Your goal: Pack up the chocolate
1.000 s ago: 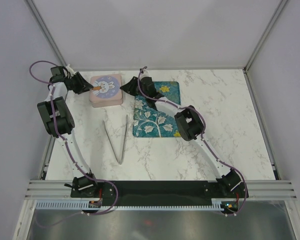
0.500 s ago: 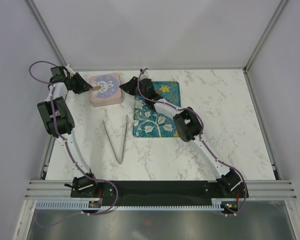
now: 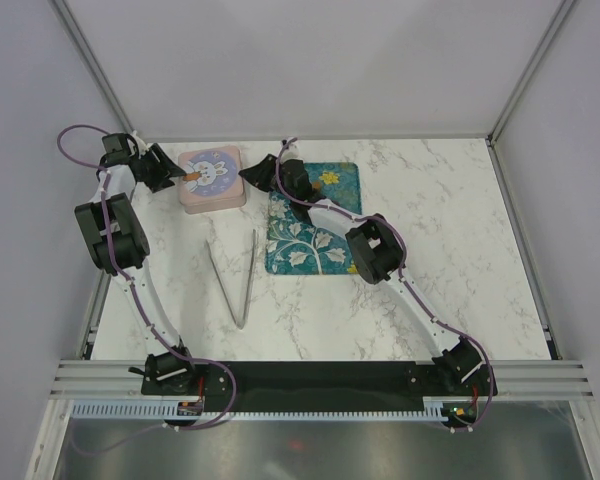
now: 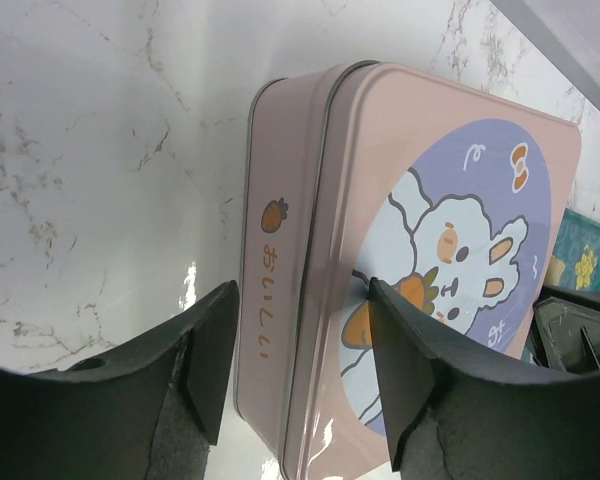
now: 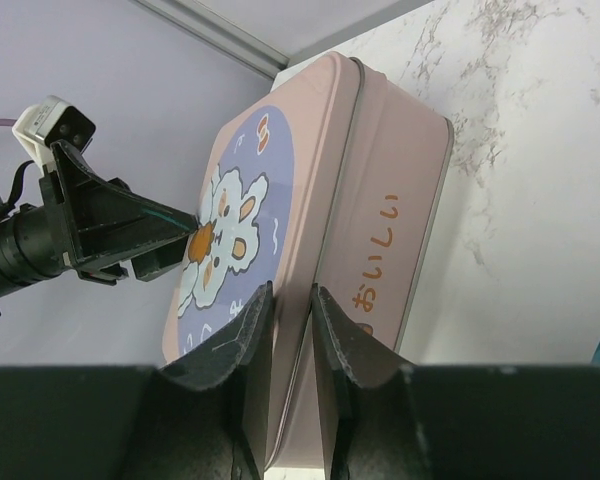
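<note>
A closed pink tin (image 3: pixel 212 178) with a bunny on its lid stands at the back left of the marble table. The chocolate is out of view. My left gripper (image 3: pixel 187 176) is at the tin's left edge. In the left wrist view the tin (image 4: pixel 430 200) has that gripper (image 4: pixel 300 300) open across its edge, one finger beside the side wall and one over the lid, both apart from it. My right gripper (image 3: pixel 244 174) is at the tin's right edge. In the right wrist view this gripper (image 5: pixel 290 292) is shut on the lid's rim of the tin (image 5: pixel 280 180).
Long thin metal tongs (image 3: pixel 240 280) lie in a V on the marble in front of the tin. A teal floral mat (image 3: pixel 310 245) lies to the tin's right, partly under the right arm. Grey walls close in the table's left, back and right.
The left gripper's jaws have spread apart at the tin's left edge. The right gripper has edged slightly left against the tin. The tin has shifted slightly left.
</note>
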Controlling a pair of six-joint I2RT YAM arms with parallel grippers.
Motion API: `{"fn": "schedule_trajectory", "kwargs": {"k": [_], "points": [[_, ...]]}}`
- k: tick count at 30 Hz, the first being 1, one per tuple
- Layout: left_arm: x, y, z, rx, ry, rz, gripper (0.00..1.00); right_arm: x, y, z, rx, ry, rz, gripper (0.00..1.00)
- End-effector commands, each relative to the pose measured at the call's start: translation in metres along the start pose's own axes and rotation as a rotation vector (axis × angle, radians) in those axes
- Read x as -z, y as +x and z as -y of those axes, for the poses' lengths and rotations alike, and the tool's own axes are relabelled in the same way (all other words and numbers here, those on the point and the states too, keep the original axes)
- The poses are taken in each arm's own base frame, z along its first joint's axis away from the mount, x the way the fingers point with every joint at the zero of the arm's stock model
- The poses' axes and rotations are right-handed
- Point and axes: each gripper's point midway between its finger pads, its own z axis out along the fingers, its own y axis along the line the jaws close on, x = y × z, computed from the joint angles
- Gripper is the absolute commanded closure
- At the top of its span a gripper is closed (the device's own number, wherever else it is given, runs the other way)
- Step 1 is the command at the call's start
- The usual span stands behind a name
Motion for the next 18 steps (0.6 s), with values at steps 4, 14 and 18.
{"fn": "schedule_trajectory", "kwargs": {"k": [4,14,18], "points": [[0.025,-0.023,0.022,0.024,-0.033,0.076,0.36,0.006,0.009,0.011,0.0,0.05,-0.034,0.69],[0.038,-0.034,0.05,-0.038,-0.179,0.194,0.35,0.006,0.013,0.009,-0.016,0.05,-0.034,0.7],[0.035,-0.028,0.076,-0.067,-0.102,0.183,0.36,0.004,0.01,0.016,-0.027,0.077,-0.012,0.71]]}}
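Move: The closed tin's middle is about 7 cm to the left gripper's right, 1 cm farther out and 3 cm below; its fingers straddle the left rim. The green mat's middle lies some 31 cm right and 10 cm back, the V-shaped strip 13 cm right and 24 cm back, both about 6 cm down. From the right gripper the tin's middle is 8 cm left, 1 cm ahead and 3 cm lower. Lift the left gripper clear of the tin's left rim, fingers kept open, first barely moving and then rising about 4.5 cm while swinging some 3.5 cm right, in over the rabbit lid; roll the wrist roughly 10 degrees so its left side comes up. Keep the right fingers where they are, against the tin's right edge. ##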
